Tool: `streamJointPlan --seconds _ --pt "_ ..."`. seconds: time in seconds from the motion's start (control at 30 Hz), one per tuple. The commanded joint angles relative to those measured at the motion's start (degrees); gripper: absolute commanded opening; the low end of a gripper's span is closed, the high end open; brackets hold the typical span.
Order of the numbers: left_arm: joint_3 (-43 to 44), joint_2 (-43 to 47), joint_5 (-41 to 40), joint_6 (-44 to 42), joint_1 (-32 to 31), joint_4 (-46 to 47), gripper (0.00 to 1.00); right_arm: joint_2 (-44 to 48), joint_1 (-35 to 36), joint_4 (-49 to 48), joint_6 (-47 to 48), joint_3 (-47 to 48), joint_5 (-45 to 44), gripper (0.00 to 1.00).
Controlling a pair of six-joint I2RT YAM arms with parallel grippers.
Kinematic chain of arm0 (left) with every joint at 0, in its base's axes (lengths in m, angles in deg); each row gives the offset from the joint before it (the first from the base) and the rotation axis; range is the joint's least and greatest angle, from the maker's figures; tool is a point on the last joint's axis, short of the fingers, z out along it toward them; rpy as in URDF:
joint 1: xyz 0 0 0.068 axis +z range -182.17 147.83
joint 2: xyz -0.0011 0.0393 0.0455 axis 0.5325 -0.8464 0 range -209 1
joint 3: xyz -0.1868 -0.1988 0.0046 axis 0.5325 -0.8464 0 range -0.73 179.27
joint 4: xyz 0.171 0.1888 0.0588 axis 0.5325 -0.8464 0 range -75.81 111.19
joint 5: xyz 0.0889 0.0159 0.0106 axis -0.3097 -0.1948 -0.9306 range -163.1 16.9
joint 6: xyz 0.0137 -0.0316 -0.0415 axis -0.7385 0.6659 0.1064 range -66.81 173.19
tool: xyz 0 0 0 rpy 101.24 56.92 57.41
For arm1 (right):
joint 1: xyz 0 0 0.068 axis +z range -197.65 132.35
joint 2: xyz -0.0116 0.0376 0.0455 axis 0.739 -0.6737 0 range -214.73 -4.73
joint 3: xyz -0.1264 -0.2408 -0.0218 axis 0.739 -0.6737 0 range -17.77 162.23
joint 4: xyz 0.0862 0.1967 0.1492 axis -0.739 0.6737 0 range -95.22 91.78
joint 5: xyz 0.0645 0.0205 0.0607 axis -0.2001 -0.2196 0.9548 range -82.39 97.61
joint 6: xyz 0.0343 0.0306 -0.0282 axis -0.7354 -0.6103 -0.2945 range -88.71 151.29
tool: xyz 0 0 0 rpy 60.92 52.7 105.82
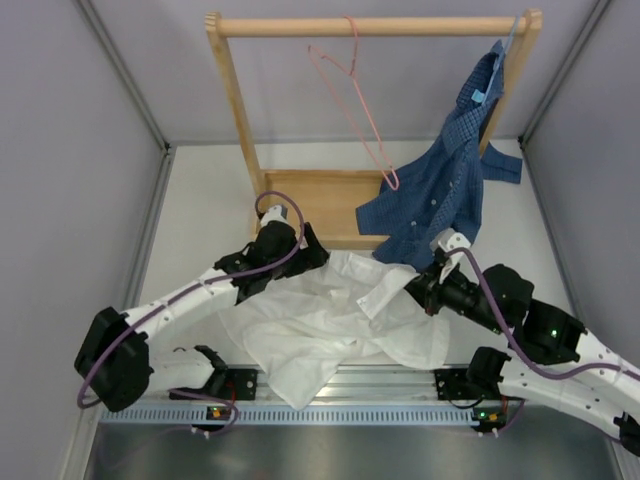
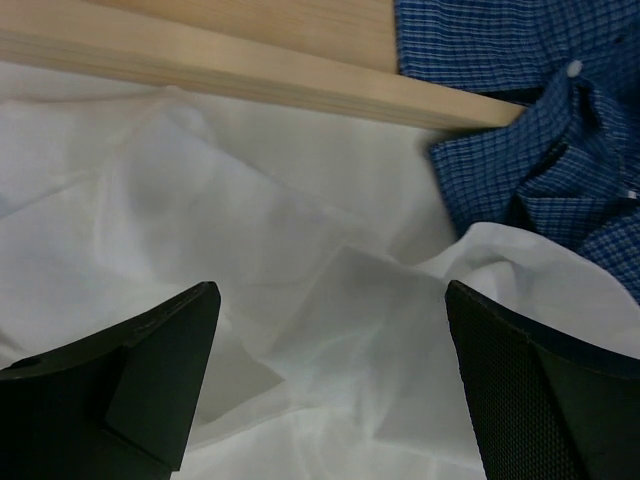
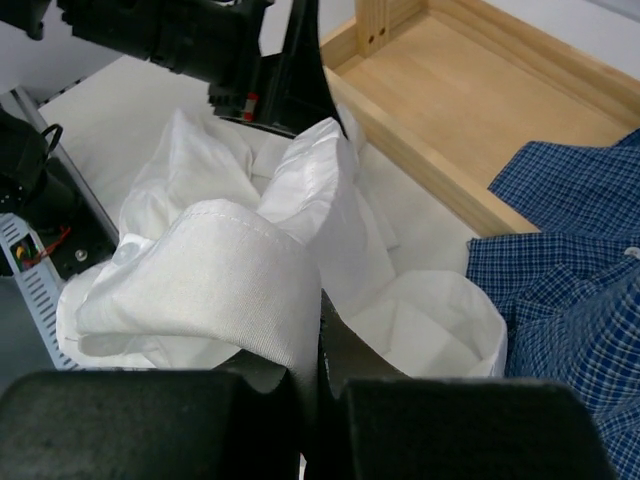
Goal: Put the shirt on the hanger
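The white shirt (image 1: 330, 325) lies crumpled on the table between the two arms. The pink wire hanger (image 1: 352, 95) hangs by its hook from the wooden rail, empty. My left gripper (image 1: 312, 250) is open just over the shirt's far left part; its wrist view shows white cloth (image 2: 330, 330) between the spread fingers (image 2: 160, 370). My right gripper (image 1: 415, 290) is shut on the shirt's collar band (image 3: 250, 280), which folds over the closed jaws.
A wooden rack (image 1: 232, 100) with a base tray (image 1: 310, 200) stands at the back. A dark blue checked shirt (image 1: 450, 190) hangs from the rack's right post and drapes onto the tray, touching the white shirt. A metal rail (image 1: 330, 410) runs along the near edge.
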Motion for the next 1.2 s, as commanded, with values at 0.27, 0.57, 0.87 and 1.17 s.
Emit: streamJointPlan --seconds 0.27,0.57,0.87,1.17 --pt "-5.29 -11.13 17.83 4.78 1.16 31.88 0.67 -2.83 0.1 -6.13 0.01 -0.79 4.69 0.0" --pt "-6.54 1.49 -0.68 1.89 1.34 18.47 0.0 -2.2 0.1 -5.86 -1.04 -1.84 1.27 0.0" --pt "17.09 19.62 -28.76 -22.27 0.9 -2.47 0.0 -9.49 0.1 -16.56 -3.42 0.09 1.01 0.0" --pt "-3.16 14.1 -37.74 -4.76 -9.12 -4.07 0.0 -15.47 0.1 -21.43 -8.16 -3.34 -8.57 0.0"
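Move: The edge of the white shirt to be gripped lies about 7 cm to the left hand's right, 1 cm ahead and 3 cm below. The wooden rack's front rail runs some 6 cm ahead of that hand, centred on it and about 4 cm lower; the blue shirt's hem is around 17 cm right, 5 cm ahead and 4 cm below. From the right hand, already pinching the shirt's other end, that edge lies roughly 13 cm ahead, 9 cm left and 17 cm below. The white shirt's edge gets pinched by the open left hand, which slides about 7 cm right, sinks slightly and shuts, then swings up some 30 cm and left, dipping back about 8 cm at the end while its fingers tip up roughly 35 degrees. The right hand keeps its pinch, holding nearly still, then easing forward and left. ##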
